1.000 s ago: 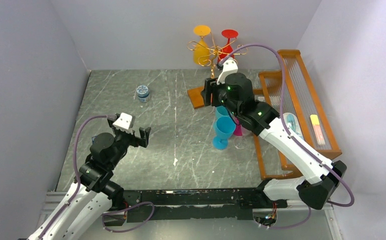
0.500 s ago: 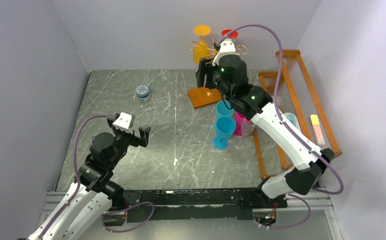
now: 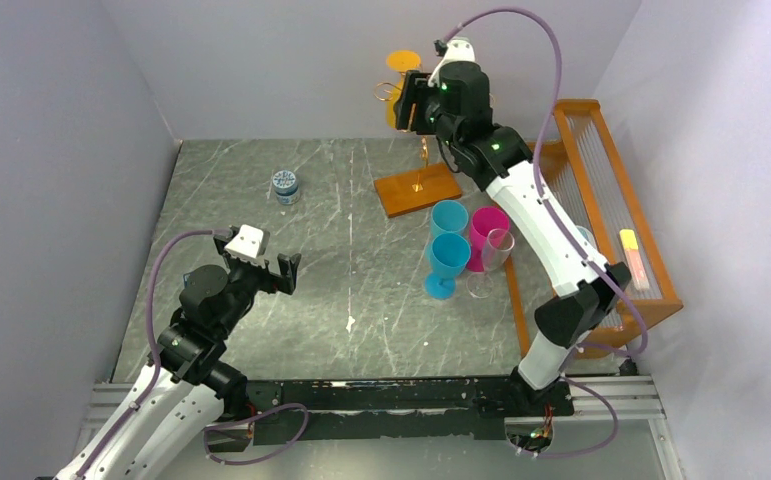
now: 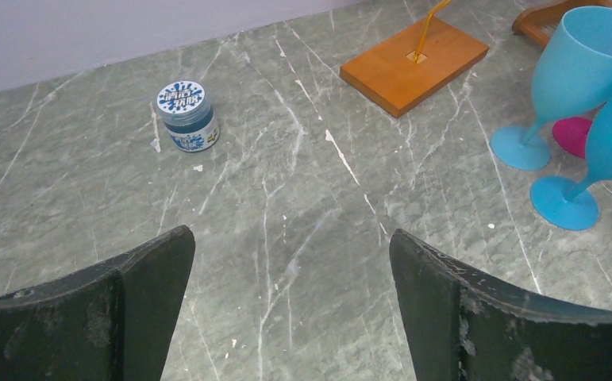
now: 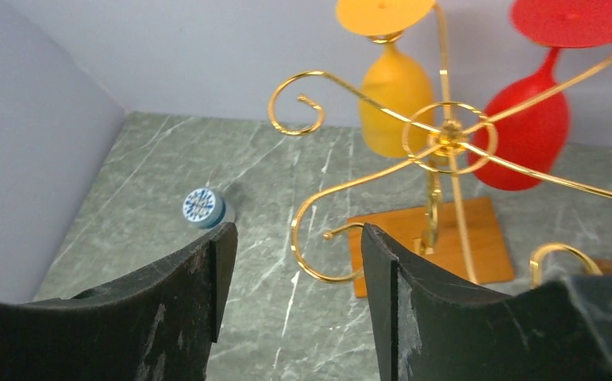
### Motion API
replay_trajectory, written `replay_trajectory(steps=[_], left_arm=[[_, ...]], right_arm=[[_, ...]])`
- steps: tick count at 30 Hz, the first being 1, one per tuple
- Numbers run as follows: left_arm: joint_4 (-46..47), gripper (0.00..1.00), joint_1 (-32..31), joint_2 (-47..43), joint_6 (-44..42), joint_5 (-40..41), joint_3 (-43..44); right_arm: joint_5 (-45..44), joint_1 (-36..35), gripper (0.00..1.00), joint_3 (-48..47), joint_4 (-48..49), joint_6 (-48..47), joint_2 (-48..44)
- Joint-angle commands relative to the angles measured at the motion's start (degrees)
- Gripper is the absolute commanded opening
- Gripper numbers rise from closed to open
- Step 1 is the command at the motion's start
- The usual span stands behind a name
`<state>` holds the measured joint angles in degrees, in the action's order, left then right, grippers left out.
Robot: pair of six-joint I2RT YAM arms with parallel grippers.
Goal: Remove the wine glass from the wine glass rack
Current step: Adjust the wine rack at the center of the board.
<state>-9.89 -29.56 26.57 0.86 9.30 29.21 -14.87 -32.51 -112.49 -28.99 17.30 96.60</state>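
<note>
The wine glass rack (image 5: 448, 136) is a gold wire tree on a brown wooden base (image 3: 418, 189). Two wine glasses hang upside down from its far arms: a yellow one (image 5: 396, 99) and a red one (image 5: 529, 131). In the top view only the yellow glass's foot (image 3: 402, 61) and part of its bowl show, and the red glass is hidden behind the right arm. My right gripper (image 5: 298, 238) is open, raised level with the scroll arms on the rack's near side, nothing between its fingers. My left gripper (image 4: 290, 238) hangs open over the bare table at the near left (image 3: 261, 268).
A small blue-lidded jar (image 3: 284, 185) stands left of the rack. Two blue glasses (image 3: 448, 255), a pink glass (image 3: 488, 228) and a clear glass (image 3: 491, 262) stand right of centre. An orange wooden frame with clear rods (image 3: 601, 200) runs along the right wall.
My right arm has lifted and reached back, at the height of the rack's arms. The left arm has stayed still.
</note>
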Motion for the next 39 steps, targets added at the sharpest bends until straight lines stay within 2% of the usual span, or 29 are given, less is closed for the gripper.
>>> replay_trajectory(steps=[1,14,27,30,33,36,39], left_arm=[[-0.65,0.97,0.22,0.16,-0.16,0.31,1.37],[-0.75,0.97,0.21,0.61,-0.16,-0.01,1.64],[-0.76,0.97,0.22,0.84,-0.16,-0.01,1.68],[-0.75,0.97,0.23,0.81,-0.16,0.02,1.64],[-0.89,0.97,0.22,0.76,-0.16,0.30,1.72],[-0.79,0.97,0.24,0.61,-0.16,0.40,1.64],[-0.90,0.97,0.23,0.66,-0.16,0.74,1.63]], right_arm=[[8.74,-0.01,0.61,-3.01,-2.77,-3.09,3.67],[8.55,-0.01,0.50,-15.92,-13.02,-8.92,13.21],[8.23,-0.75,0.44,-17.83,-15.04,-10.81,15.40],[8.43,-0.92,0.38,-20.12,-16.48,-11.79,17.11],[8.97,-1.09,0.15,-20.90,-16.20,-11.85,17.60],[9.19,-1.48,0.16,-21.19,-15.63,-11.92,17.85],[9.43,-1.73,0.08,-22.08,-15.56,-12.16,18.05]])
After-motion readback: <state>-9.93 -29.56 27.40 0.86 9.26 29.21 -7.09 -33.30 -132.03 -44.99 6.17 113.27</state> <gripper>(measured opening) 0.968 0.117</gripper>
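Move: The rack's near-left gold curl, which the right hand goes for, is only about 2 cm ahead of it, 3 cm to its left and 6 cm below. The rack's hub lies some 8 cm ahead and 3 cm right, 5 cm down; the yellow glass hangs about 18 cm straight ahead, the red glass 18 cm ahead and 9 cm right, both roughly 8 cm lower. From the left hand the curl is about 22 cm ahead, 29 cm right and 12 cm up. Two fingers of the right hand close on the rack's near-left wire curl, pinching it by the end. To get there the hand sinks about 6 cm and shifts some 4 cm left and a little forward, swinging roughly 10 degrees counter-clockwise, tipping down and rolling its left side lower; the fingers narrow slowly, then shut quickly once the hand has settled. ##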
